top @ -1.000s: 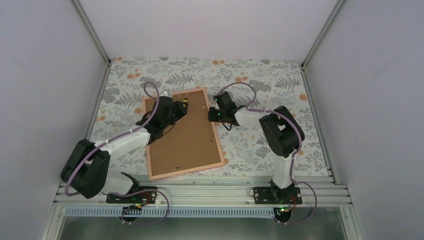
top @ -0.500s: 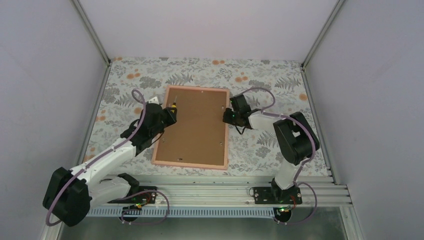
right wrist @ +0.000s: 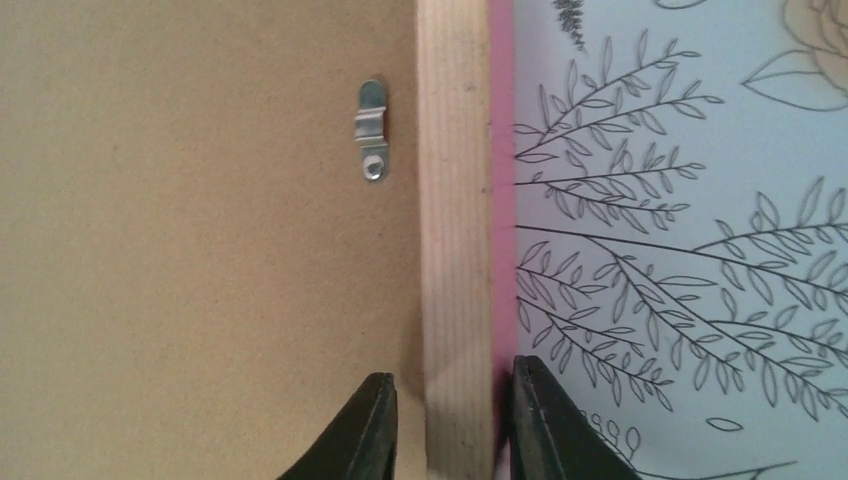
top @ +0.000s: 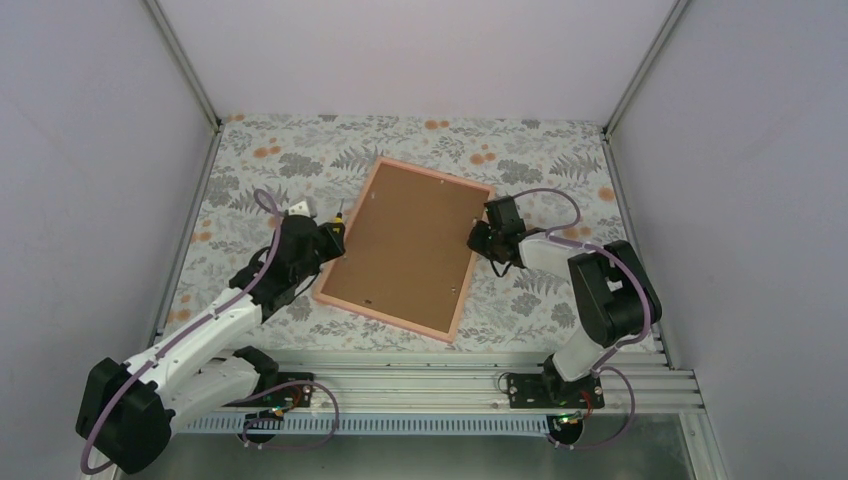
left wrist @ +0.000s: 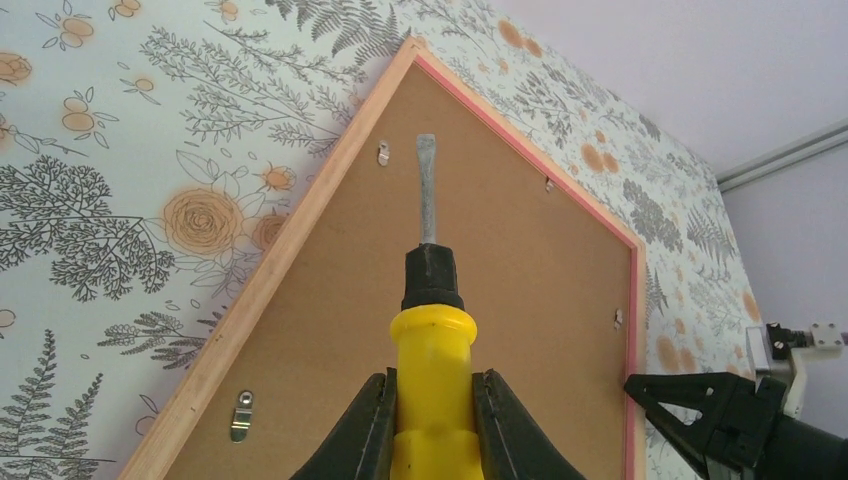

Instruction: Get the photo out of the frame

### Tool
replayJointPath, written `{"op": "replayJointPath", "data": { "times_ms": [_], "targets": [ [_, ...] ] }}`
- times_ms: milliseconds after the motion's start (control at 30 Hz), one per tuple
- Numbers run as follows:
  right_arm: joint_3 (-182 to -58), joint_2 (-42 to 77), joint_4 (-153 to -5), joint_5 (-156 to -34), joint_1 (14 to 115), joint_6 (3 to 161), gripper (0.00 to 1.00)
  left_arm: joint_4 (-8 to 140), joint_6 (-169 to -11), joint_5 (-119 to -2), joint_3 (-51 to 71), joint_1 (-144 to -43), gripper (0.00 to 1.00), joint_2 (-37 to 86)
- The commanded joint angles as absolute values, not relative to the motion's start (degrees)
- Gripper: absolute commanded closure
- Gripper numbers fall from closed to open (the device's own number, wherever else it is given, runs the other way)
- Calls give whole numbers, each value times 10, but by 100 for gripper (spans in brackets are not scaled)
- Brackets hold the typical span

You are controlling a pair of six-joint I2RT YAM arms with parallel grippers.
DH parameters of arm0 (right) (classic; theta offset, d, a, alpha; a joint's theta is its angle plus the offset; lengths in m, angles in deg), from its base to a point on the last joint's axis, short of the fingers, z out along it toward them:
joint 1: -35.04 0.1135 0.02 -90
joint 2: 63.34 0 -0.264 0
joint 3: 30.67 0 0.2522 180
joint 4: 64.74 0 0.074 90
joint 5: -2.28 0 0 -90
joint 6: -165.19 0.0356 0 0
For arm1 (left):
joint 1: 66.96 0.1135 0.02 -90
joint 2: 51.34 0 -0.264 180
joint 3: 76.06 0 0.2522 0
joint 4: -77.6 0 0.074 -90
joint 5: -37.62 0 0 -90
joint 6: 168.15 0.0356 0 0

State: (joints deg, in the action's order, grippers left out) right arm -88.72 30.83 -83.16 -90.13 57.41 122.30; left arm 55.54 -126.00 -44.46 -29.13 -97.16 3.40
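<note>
The frame [top: 385,317] lies face down on the floral tabletop, turned at an angle, with its brown backing board [top: 405,245] up. The photo is hidden under that board. My left gripper [top: 333,238] hovers at the frame's left edge, shut on a yellow-handled screwdriver [left wrist: 432,340] whose flat blade points over the board near a metal clip [left wrist: 383,152]. My right gripper [right wrist: 453,385] straddles the frame's right wooden rail [right wrist: 453,200]. Its jaws stand slightly apart from the wood, with a gap showing on the board side.
Small metal clips [right wrist: 371,127] [left wrist: 241,413] on the backing board are turned away from the rails. Grey walls enclose the table on the left, back and right. The arm bases sit on the metal rail [top: 400,385] at the near edge.
The frame has swung clockwise and shifted right across the table. My right gripper, shut on the rail before, has loosened. My left arm has drawn back to the left with the screwdriver.
</note>
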Motion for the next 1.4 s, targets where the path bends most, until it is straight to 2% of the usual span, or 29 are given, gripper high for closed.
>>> {"op": "replayJointPath", "data": {
  "times_ms": [0,167,267,733,1000,1367],
  "targets": [
    [-899,294,-844,-936,575,1200,75,548,-1245,-444,-291,-969,98,28],
    [-885,274,-881,-966,578,1162,61,554,-1243,-462,-285,-969,98,38],
    [-868,255,-910,-980,590,1144,57,554,-1238,-472,-281,-969,98,47],
    [-787,182,-941,-1006,708,1180,47,565,-1224,-500,-281,-969,98,70],
    [-821,220,-915,-1003,800,1218,47,560,-1219,-500,-283,-969,98,64],
    [-989,379,-881,-1004,908,1212,42,549,-1209,-504,-280,-967,98,55]
  ]
}}
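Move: The right hand is low over the frame's right side, fingers straddling the wood. The near stretch of that side, where it goes next, lies some 14 cm back and 3 cm to its left, at about its height. A metal clip is about 12 cm back and 6 cm left; the near right corner, roughly 25 cm back and 5 cm left. From the raised left hand that stretch is about 10 cm back, 27 cm right and 14 cm down. Staying low, the right hand opens its fingers and runs back about 15 cm along the frame's right side, then swings increasingly left, 17 cm in all, turning some 35 degrees counter-clockwise and bringing its outer finger against the wood near the near corner to push it left. The left hand keeps the screwdriver up in the air, sinking about 2 cm. ##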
